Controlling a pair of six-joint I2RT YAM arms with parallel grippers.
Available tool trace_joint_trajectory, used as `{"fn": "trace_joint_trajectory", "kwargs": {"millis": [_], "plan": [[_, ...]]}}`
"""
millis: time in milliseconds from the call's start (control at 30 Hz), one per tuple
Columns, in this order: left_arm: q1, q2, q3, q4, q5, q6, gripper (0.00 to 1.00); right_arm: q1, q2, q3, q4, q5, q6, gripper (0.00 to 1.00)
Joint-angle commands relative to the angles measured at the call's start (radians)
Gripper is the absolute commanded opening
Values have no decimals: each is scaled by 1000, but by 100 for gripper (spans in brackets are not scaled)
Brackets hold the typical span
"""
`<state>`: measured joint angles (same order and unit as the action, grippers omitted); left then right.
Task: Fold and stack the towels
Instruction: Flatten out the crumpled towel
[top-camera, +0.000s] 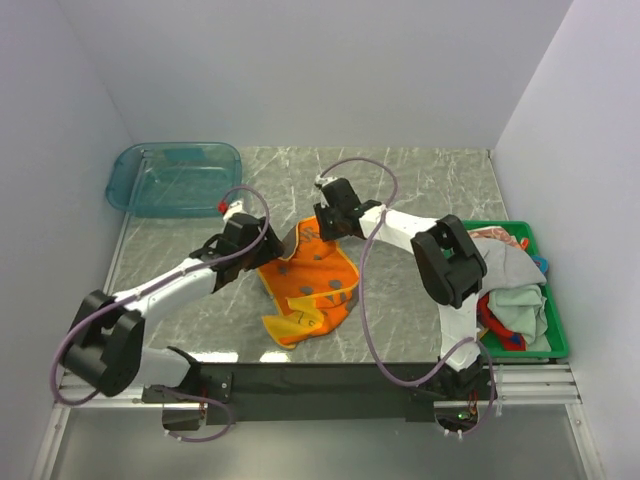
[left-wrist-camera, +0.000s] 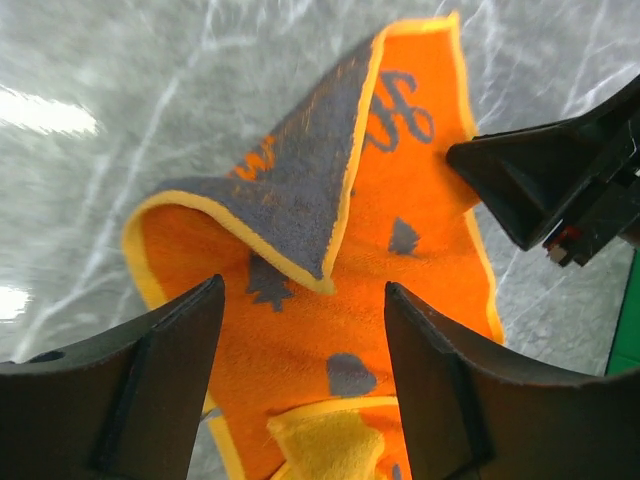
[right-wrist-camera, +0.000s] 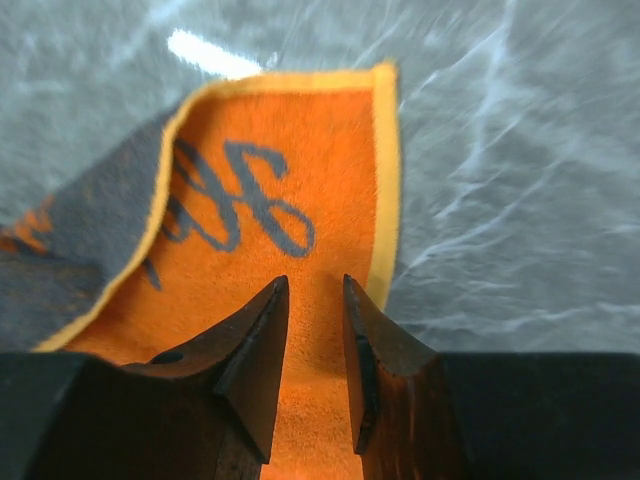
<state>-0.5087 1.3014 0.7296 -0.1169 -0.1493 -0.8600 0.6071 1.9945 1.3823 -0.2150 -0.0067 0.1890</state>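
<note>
An orange towel (top-camera: 310, 282) with grey patterns and a yellow border lies rumpled in the middle of the table. In the left wrist view one corner (left-wrist-camera: 295, 200) is folded over, showing its grey underside. My left gripper (left-wrist-camera: 302, 288) hovers open over the orange towel (left-wrist-camera: 300, 340) with nothing between its fingers; in the top view it (top-camera: 272, 248) is at the towel's left edge. My right gripper (right-wrist-camera: 314, 282) stands over the towel's far end (right-wrist-camera: 290, 190), its jaws a narrow gap apart with orange cloth showing between them. More towels, grey-white (top-camera: 505, 262) and pale green (top-camera: 520, 305), are heaped in the crate.
A green plastic crate (top-camera: 556, 345) sits at the table's right edge. A clear teal tub (top-camera: 175, 178) stands at the back left. White walls close in the table on three sides. The right gripper's black fingers (left-wrist-camera: 540, 180) show close by in the left wrist view.
</note>
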Motion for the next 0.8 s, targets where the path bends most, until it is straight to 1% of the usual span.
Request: {"fn": "trace_joint_trajectory", "kwargs": {"millis": [0,67,167,267,400,433,567,600,667,700,767], "plan": [[-20,71,24,91,31,-59,71,-1,30,44,-9,-58,10,36],[-21,114,40,97,15,-89,72,-3,53,35,-11,-62,32,36],[-22,160,51,108,-15,-125,72,-10,59,-5,-3,-27,85,36],[-21,200,66,143,-13,-151,69,-18,49,-58,-6,5,136,35],[-21,243,94,181,-4,-178,59,-21,12,-140,17,23,182,35],[-21,263,102,184,1,-182,58,-21,6,-169,25,27,197,35],[-21,305,151,192,30,-203,49,-21,-34,-224,42,59,239,36],[-22,311,155,192,34,-205,38,-21,-40,-241,43,72,247,36],[-21,329,177,186,42,-205,24,-26,-57,-256,45,88,277,35],[-21,334,186,178,42,-202,12,-32,-63,-272,45,96,288,35],[-17,351,221,169,36,-189,1,-44,-77,-288,48,103,320,35]]}}
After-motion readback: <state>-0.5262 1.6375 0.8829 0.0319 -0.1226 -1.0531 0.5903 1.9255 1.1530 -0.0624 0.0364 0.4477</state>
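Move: The grey flap's corner, folded back over the orange towel, lies about 2 cm ahead of the left hand, 3 cm to its right and 5 cm below. From the right hand it is roughly 10 cm to the left, 6 cm back and 3 cm down. The right hand goes for the cloth just inside the right edge, some 3 cm beneath it and 1 cm back; the towel's far corner is about 5 cm ahead and 1 cm left of that hand. The flap's corner is met by the left hand, which sinks nearly 5 cm with open fingers, then sweeps forward and right about 5 cm, easing up slightly and rolling a little, and shuts on the yellow-trimmed edge. The cloth near the right edge is pressed from above by the narrowly open right fingers, which drop 3 cm onto it, then drag it right and slightly back while turning some 15 degrees clockwise. ##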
